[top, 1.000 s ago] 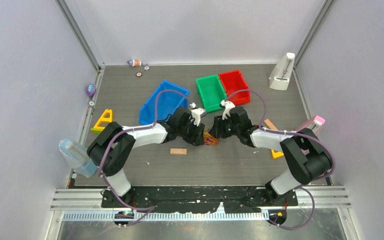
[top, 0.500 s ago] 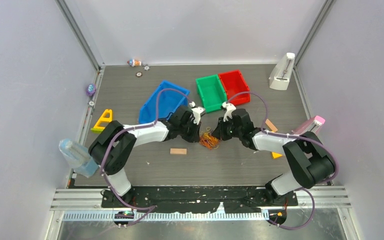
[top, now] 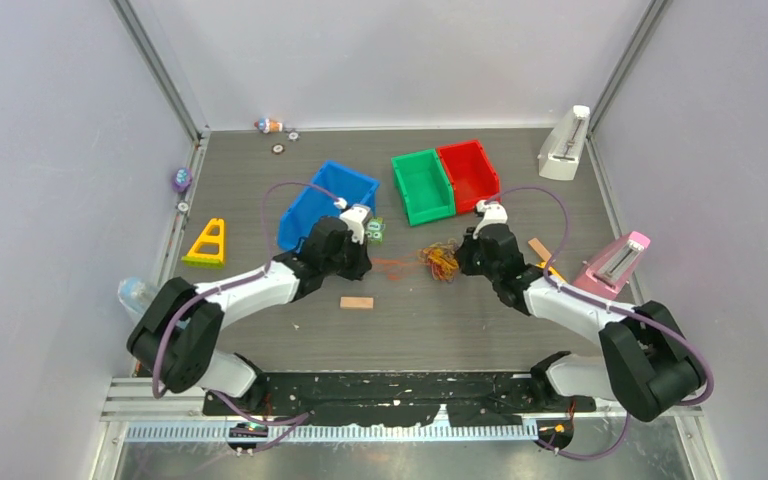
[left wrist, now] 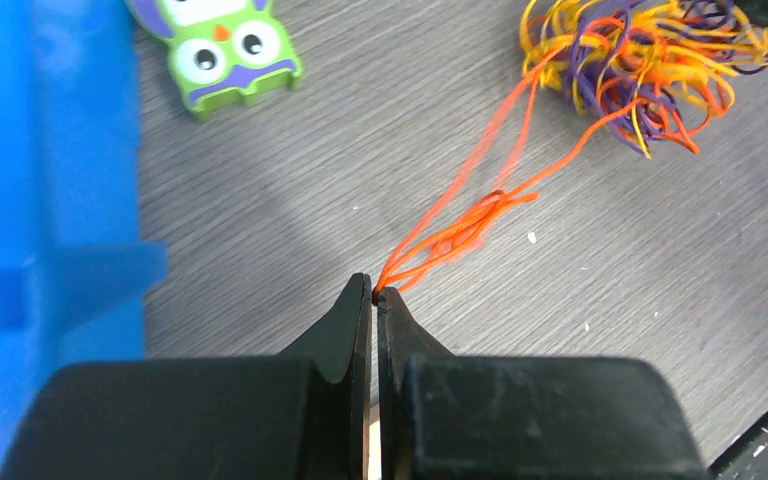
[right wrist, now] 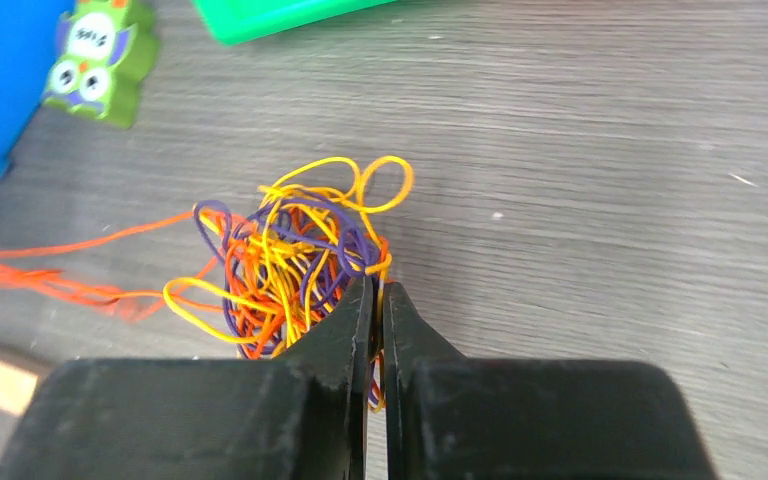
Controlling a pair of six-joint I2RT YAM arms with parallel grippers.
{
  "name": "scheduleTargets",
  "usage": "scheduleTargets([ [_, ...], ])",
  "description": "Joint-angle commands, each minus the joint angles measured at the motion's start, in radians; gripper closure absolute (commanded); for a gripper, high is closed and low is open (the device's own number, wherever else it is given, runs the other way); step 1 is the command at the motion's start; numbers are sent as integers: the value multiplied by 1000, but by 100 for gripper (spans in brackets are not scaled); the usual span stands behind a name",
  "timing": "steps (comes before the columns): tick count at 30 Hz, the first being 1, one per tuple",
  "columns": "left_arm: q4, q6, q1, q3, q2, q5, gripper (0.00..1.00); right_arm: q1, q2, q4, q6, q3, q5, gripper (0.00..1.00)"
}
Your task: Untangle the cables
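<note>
The cables (top: 441, 262) are a small tangle of orange, yellow and purple strands on the grey table, mid-centre. Orange strands (left wrist: 470, 225) stretch out of the tangle (left wrist: 640, 70) to my left gripper (left wrist: 375, 294), which is shut on their ends. In the top view that left gripper (top: 365, 266) sits left of the tangle, with the orange strands (top: 395, 266) spanning the gap. My right gripper (right wrist: 375, 285) is shut on yellow and purple strands at the tangle's (right wrist: 295, 260) near edge. Seen from above, the right gripper (top: 460, 264) touches the tangle's right side.
A blue bin (top: 325, 203) lies behind the left arm, a green bin (top: 421, 186) and a red bin (top: 468, 173) further back. A green owl toy (top: 375, 230) stands near the blue bin. A wooden block (top: 356, 302) lies in front, a yellow triangle (top: 206, 243) at left.
Both grippers have closed on strands and moved apart. The left one pulled orange strands leftward out of the tangle; the right one drew the tangle slightly right.
</note>
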Motion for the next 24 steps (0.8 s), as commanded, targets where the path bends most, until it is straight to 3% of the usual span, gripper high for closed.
scheduleTargets([
  [1,82,-19,19,-67,-121,-138,100,-20,-58,-57,74,-14,264,95],
  [6,144,-16,28,-183,-280,-270,100,-41,-140,-128,167,-45,474,95],
  [13,194,-17,33,-304,-487,-416,100,-81,-297,-160,272,-126,636,95],
  [24,211,-6,33,-384,-672,-477,100,-122,-497,-238,411,-217,817,95],
])
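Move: The cable tangle, still pinched by the right hand, lies about 4 cm left of it, level fore and aft, hanging 2 cm low; from the left hand, already gripping its orange strand, that is some 18 cm right and 1 cm ahead. The owl block is 8 cm ahead and 2 cm right of the left hand; the blue bin 14 cm ahead, 10 cm left. From the right hand, a small wood block is 3 cm ahead, 20 cm right. Pulling the cables apart, the left hand goes 10 cm left, rising; the right 16 cm right, turning clockwise. ##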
